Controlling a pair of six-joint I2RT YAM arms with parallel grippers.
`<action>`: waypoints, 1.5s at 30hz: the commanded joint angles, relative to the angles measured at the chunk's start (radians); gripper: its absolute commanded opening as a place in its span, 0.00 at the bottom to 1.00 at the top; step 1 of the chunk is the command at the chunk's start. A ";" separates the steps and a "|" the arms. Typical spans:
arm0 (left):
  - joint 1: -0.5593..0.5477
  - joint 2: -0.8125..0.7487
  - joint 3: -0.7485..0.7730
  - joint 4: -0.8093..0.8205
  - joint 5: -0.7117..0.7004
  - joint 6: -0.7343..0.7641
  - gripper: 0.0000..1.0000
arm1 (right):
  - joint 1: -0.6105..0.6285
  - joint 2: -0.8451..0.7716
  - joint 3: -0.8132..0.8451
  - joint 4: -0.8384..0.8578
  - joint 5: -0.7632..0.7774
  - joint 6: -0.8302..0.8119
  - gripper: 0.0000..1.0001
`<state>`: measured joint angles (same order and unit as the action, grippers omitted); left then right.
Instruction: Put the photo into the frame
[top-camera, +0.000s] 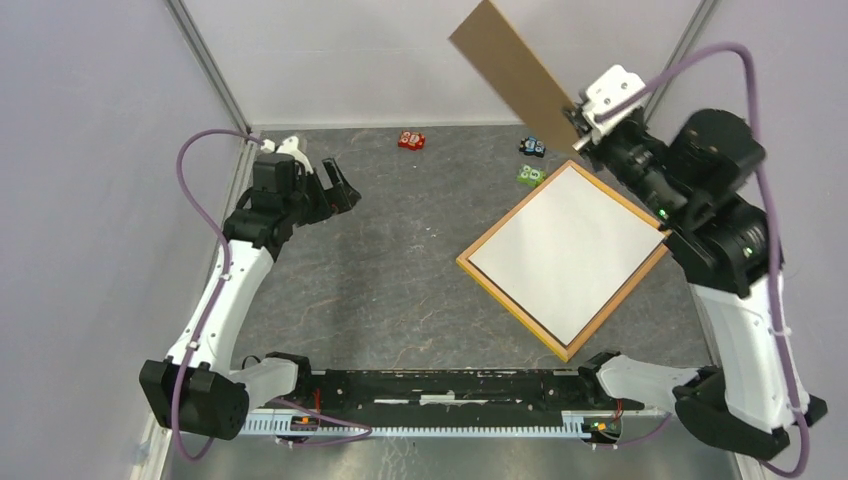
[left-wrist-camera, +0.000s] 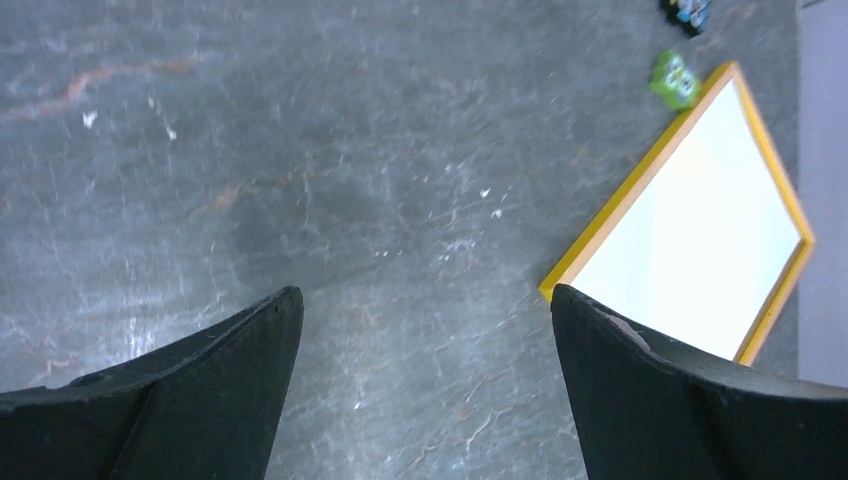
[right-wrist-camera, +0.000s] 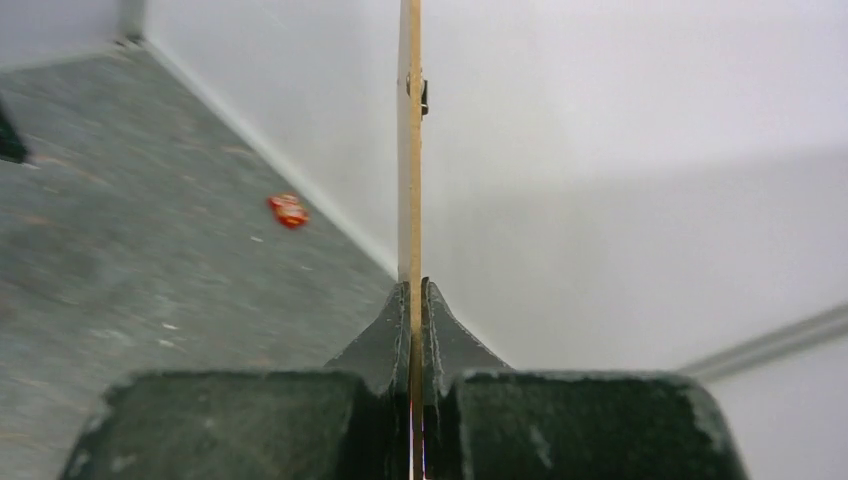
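The yellow-orange frame lies flat at the right of the table, turned like a diamond. A white sheet fills it: the photo, plain back up, its printed side hidden. High above the frame's far corner my right gripper is shut on a lower edge of a brown backing board, which slants up to the left in the air. In the right wrist view the board shows edge-on, rising from the closed jaws. My left gripper hovers open and empty at far left. The left wrist view has the frame and photo at right.
Three small toys lie near the back wall: a red one, a black-and-blue one and a green one just off the frame's far corner. White walls close in the back and both sides.
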<state>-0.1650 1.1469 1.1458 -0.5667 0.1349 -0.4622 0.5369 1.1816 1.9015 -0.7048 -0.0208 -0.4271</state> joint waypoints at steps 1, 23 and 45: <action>-0.006 -0.014 -0.073 0.045 0.034 0.029 1.00 | 0.000 -0.043 -0.057 0.002 0.205 -0.334 0.00; -0.094 0.004 -0.130 0.086 0.012 0.053 1.00 | 0.028 -0.370 -0.867 0.232 0.431 -0.500 0.00; -0.094 0.010 -0.143 0.094 0.022 0.051 1.00 | 0.027 -0.503 -1.148 0.367 0.502 -0.456 0.00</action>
<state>-0.2558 1.1587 1.0065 -0.5182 0.1410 -0.4610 0.5610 0.7067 0.7715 -0.4656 0.4248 -0.8787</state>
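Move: The photo frame, lying with its white photo already inside, has its middle about 6 cm ahead of the right hand, 18 cm to its right and 52 cm below. The green block beside the frame's far corner is some 28 cm ahead and 11 cm right, the blue block about 38 cm ahead and 13 cm right. From the left hand, the frame's middle lies roughly 53 cm right, level in reach, 24 cm below. Keep the brown backboard pinched in the right gripper and swing it right, then bring it down about 28 cm over the frame, bulging slightly forward before easing back, ending 10 cm farther right. Meanwhile roll the hand some 40 degrees, left side down, and turn it a little clockwise, so the board's free edge meets the frame's far right side. Lower the open left gripper about 5 cm, drifting slightly right. ##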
